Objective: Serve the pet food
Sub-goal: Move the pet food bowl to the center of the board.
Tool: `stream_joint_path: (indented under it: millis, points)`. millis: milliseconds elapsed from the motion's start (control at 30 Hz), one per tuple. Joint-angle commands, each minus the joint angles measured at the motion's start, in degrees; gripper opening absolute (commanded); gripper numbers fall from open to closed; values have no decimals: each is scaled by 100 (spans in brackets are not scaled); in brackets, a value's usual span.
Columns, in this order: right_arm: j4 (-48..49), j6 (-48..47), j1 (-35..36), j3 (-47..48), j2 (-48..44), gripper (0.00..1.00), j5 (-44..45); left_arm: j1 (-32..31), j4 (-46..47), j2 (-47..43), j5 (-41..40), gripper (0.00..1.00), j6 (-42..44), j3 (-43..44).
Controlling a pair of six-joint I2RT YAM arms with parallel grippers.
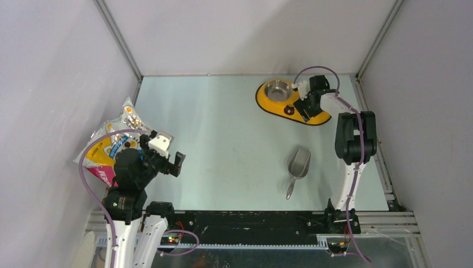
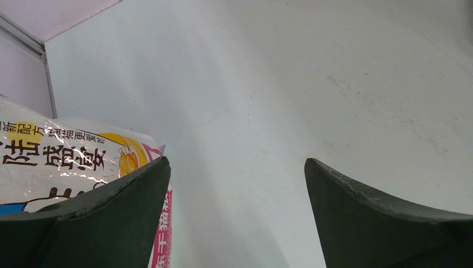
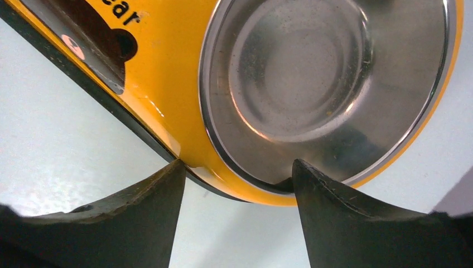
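Note:
No pet food itself shows; its glossy white, orange and pink bag (image 1: 109, 148) lies at the table's left edge and fills the lower left of the left wrist view (image 2: 56, 156). My left gripper (image 1: 174, 164) hovers open just right of the bag, with bare table between its fingers (image 2: 237, 161). The yellow oval feeder (image 1: 268, 103) sits at the far right. My right gripper (image 1: 298, 106) is over its near end, open, straddling the feeder's rim (image 3: 237, 162): one fingertip is outside the yellow edge (image 3: 167, 72), the other inside the bare steel bowl (image 3: 301, 67).
A grey metal scoop (image 1: 298, 164) lies on the table in front of the feeder, handle toward the arm bases. A second steel bowl (image 1: 278, 89) sits in the feeder's far end. Grey walls enclose the table on three sides.

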Motion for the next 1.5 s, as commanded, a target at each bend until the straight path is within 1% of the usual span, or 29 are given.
stream_joint_path:
  millis: [0,67,200,233,300,367,467,533,567,600,667,700,733,767,800,833,933,1000,1133,1267,1333,1400,1467]
  points:
    - [-292,-415,-326,73,26,76,464,50,165,-39,150,98,-100,-36]
    - [-387,-493,-398,56,-114,79,261,54,169,-40,163,98,-96,-35]
    - [-393,-608,-427,-12,-412,81,145,65,167,-38,177,98,-94,-30]
    - [-364,-596,-425,-14,-472,81,141,62,162,-42,177,98,-93,-28]
    - [-320,-488,-419,-12,-782,82,-161,69,161,-53,184,98,-93,-26]
    - [-291,-334,-294,21,-1029,83,-305,68,161,-56,185,98,-94,-26]
    - [22,-130,161,134,-1227,87,-56,69,176,8,190,98,-96,-18]
    - [278,-32,505,347,-1187,88,440,72,178,45,156,98,-103,-17]
    - [343,-4,613,460,-1036,89,912,70,178,61,149,98,-104,-17]
    - [438,38,821,759,-925,89,1110,70,174,88,137,98,-107,-17]
    - [447,56,1088,1359,-254,90,1958,68,158,141,134,98,-103,-3]
    - [419,57,1236,1826,-63,89,2174,72,150,174,127,98,-98,4]
    - [351,56,1299,2060,313,90,2513,73,138,191,126,98,-96,7]
    - [322,3,1412,2487,488,90,2649,70,136,213,123,98,-99,8]
    - [310,-26,1461,2676,817,90,2841,75,128,224,115,98,-99,2]
    - [324,-103,1542,2968,951,91,2918,75,115,248,111,98,-96,5]
    - [365,-330,1676,3447,1590,92,3130,72,102,287,96,98,-97,-3]
    - [294,-442,1739,3673,1844,92,3132,75,106,310,67,98,-101,0]
    - [123,-416,1823,3487,1895,92,2748,77,104,329,25,98,-116,1]
    - [346,-568,1944,2471,1527,93,2408,78,104,347,30,98,-115,0]
    - [524,-633,1985,2147,1329,93,2351,81,107,341,28,98,-119,-6]
    - [624,-611,1982,2060,1214,93,2424,78,116,341,28,98,-127,-8]
    - [723,-577,1962,2164,1162,93,2747,79,124,331,34,98,-128,-16]
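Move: Just beyond the right fingers, which straddle its near rim by the right cup, lies the pet food bowl; its middle is roughly 7 cm ahead and 7 cm to the left, at about the fingers' height. Its left steel cup stands some 12 cm ahead and 13 cm left of this hand, the metal scoop about 22 cm back and 7 cm left. From the left hand the bowl is around 36 cm ahead, 50 cm right and 21 cm lower. Dragging the bowl's near rim rightward for the first 3 cm, the right hand opens its fingers wider and comes up off it, then swings forward and left in a high arc over the bowl. It sinks again and draws back slightly above the near side of the left cup, about 4 cm higher than it began, its wrist rolled some 20 degrees with the left side down and the fingertips tilted farther out. ##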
